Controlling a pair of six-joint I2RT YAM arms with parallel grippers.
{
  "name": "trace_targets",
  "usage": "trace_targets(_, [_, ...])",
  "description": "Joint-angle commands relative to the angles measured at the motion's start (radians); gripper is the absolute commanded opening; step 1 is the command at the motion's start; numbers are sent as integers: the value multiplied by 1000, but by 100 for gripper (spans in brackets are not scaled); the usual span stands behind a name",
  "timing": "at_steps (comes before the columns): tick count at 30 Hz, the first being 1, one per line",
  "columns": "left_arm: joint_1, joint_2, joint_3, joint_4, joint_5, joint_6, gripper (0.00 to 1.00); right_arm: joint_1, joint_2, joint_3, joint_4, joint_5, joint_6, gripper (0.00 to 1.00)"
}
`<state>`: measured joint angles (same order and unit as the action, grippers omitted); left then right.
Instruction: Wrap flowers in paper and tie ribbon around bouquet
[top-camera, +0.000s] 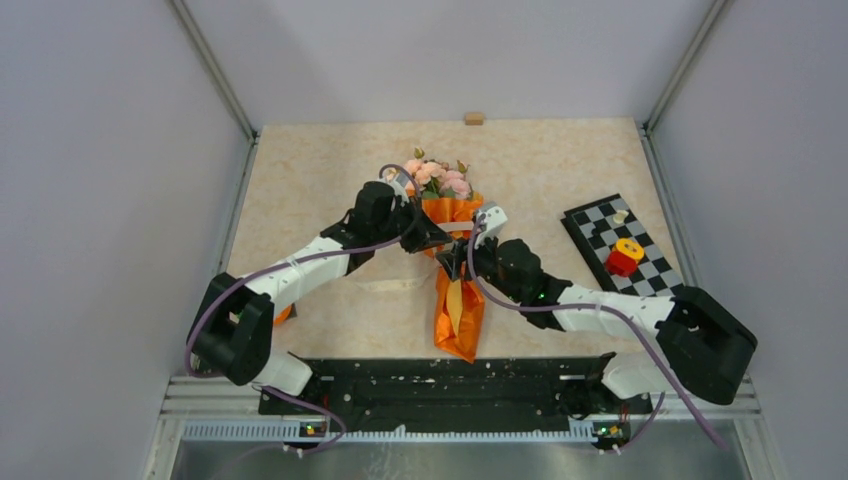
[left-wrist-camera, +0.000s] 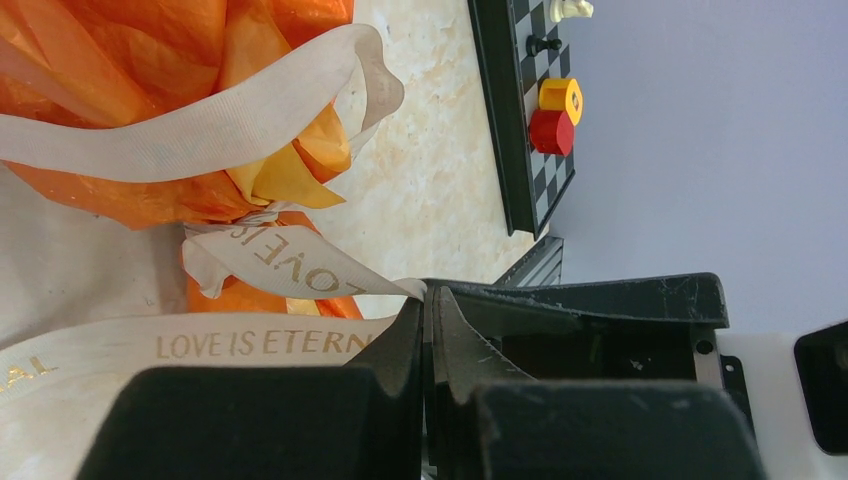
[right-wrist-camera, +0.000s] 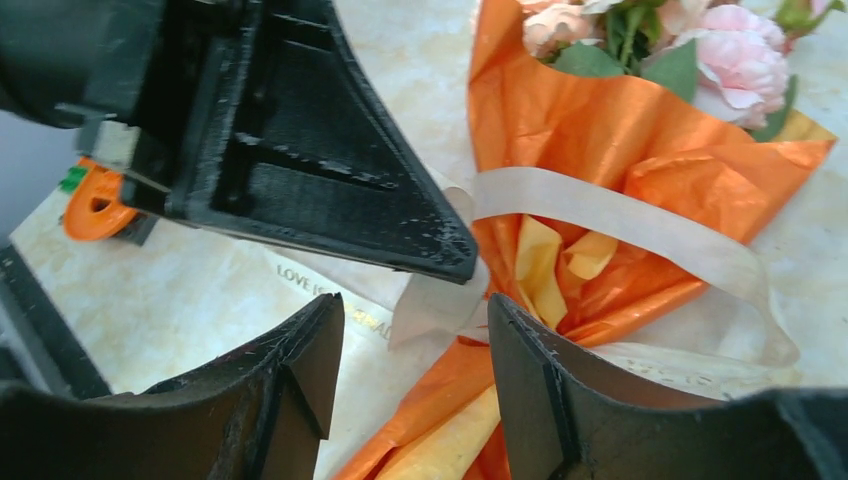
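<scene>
The bouquet (top-camera: 455, 290) lies in the middle of the table, a narrow cone of orange paper (right-wrist-camera: 580, 120) with pink flowers (top-camera: 437, 178) at its far end. A cream ribbon (right-wrist-camera: 620, 215) printed with gold letters loops around the cone's waist. My left gripper (left-wrist-camera: 428, 295) is shut on a strand of ribbon (left-wrist-camera: 290, 270) just left of the waist. My right gripper (right-wrist-camera: 415, 302) is open at the waist from the right. A loose ribbon fold hangs from the left gripper's fingertip (right-wrist-camera: 440, 245) between the right fingers, and neither finger presses it.
A chessboard (top-camera: 600, 225) with a red and yellow piece (top-camera: 625, 257) lies at the right. A small wooden block (top-camera: 474, 118) sits at the back edge. An orange object (top-camera: 283, 315) shows under the left arm. A ribbon tail (top-camera: 390, 285) trails left of the cone.
</scene>
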<state>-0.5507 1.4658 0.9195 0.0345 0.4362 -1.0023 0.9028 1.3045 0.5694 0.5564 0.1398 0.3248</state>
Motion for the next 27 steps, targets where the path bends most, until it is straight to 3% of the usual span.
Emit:
trace_targets(1, [-3, -20, 18, 42, 0, -12, 0, 19, 25, 31, 45, 109, -3, 56])
trace_targets(5, [-4, -16, 18, 53, 8, -19, 0, 19, 71, 46, 85, 112, -4, 56])
trace_targets(7, [-4, -18, 14, 55, 6, -16, 0, 20, 98, 53, 108, 122, -1, 50])
trace_targets(8, [-4, -21, 12, 54, 6, -12, 0, 19, 103, 48, 132, 127, -1, 36])
trace_targets(9, [-3, -24, 12, 44, 2, -4, 0, 19, 104, 40, 153, 131, 1, 10])
trace_targets(10, [-4, -29, 15, 26, -2, 9, 3, 20, 100, 33, 162, 140, 4, 0])
trace_targets(12, [-2, -44, 30, -45, -40, 56, 13, 20, 76, 26, 151, 157, -3, 0])
trace_targets(13, [-3, -56, 37, -98, -58, 85, 23, 20, 64, 27, 132, 164, -9, 0])
trace_targets(15, [-2, -90, 47, -210, -126, 155, 48, 21, 44, 30, 89, 167, -17, 0])
trace_targets(17, [-3, -137, 45, -297, -205, 198, 85, 20, 28, 25, 69, 150, -16, 0])
trace_targets(18, [-3, -163, 44, -338, -241, 218, 97, 21, 23, 21, 65, 134, -15, 0])
trace_targets(21, [-2, -232, 38, -473, -375, 273, 99, 20, 12, 24, 36, 112, -23, 0])
trace_targets(24, [19, -276, 37, -597, -611, 266, 99, 19, 3, 34, -1, 97, -26, 0])
trace_targets(27, [146, -252, 59, -663, -654, 296, 99, 20, 2, 42, -13, 53, -26, 0])
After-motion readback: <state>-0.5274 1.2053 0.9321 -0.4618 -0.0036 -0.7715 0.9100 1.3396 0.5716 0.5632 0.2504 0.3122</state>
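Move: The ribbon piece to be taken hangs pinched in the left fingertips, the bit to grip about 2 cm back, 1 cm right and 2 cm below the left hand point. From the right hand, with its fingers apart, it is some 2 cm ahead, level sideways and 2 cm lower. The ribbon knot round the paper lies roughly 4 cm ahead of the right hand, 2 cm right and 7 cm down; the loose ribbon tail is about 12 cm to its left, 1 cm back and 8 cm down. The right hand eases about 2.5 cm down and 2 cm forward onto the ribbon piece held out by the left, its half-open fingers closing fully to pinch it, then rises a little and keeps hold just over the bouquet's waist. Only once that grip is shut does the left hand open wide, let go of the ribbon and draw off some 11 cm to the left, away from the knot, dipping about a centimetre, with its left side rolling up and the wrist swinging counter-clockwise, some 30 degrees in all. ##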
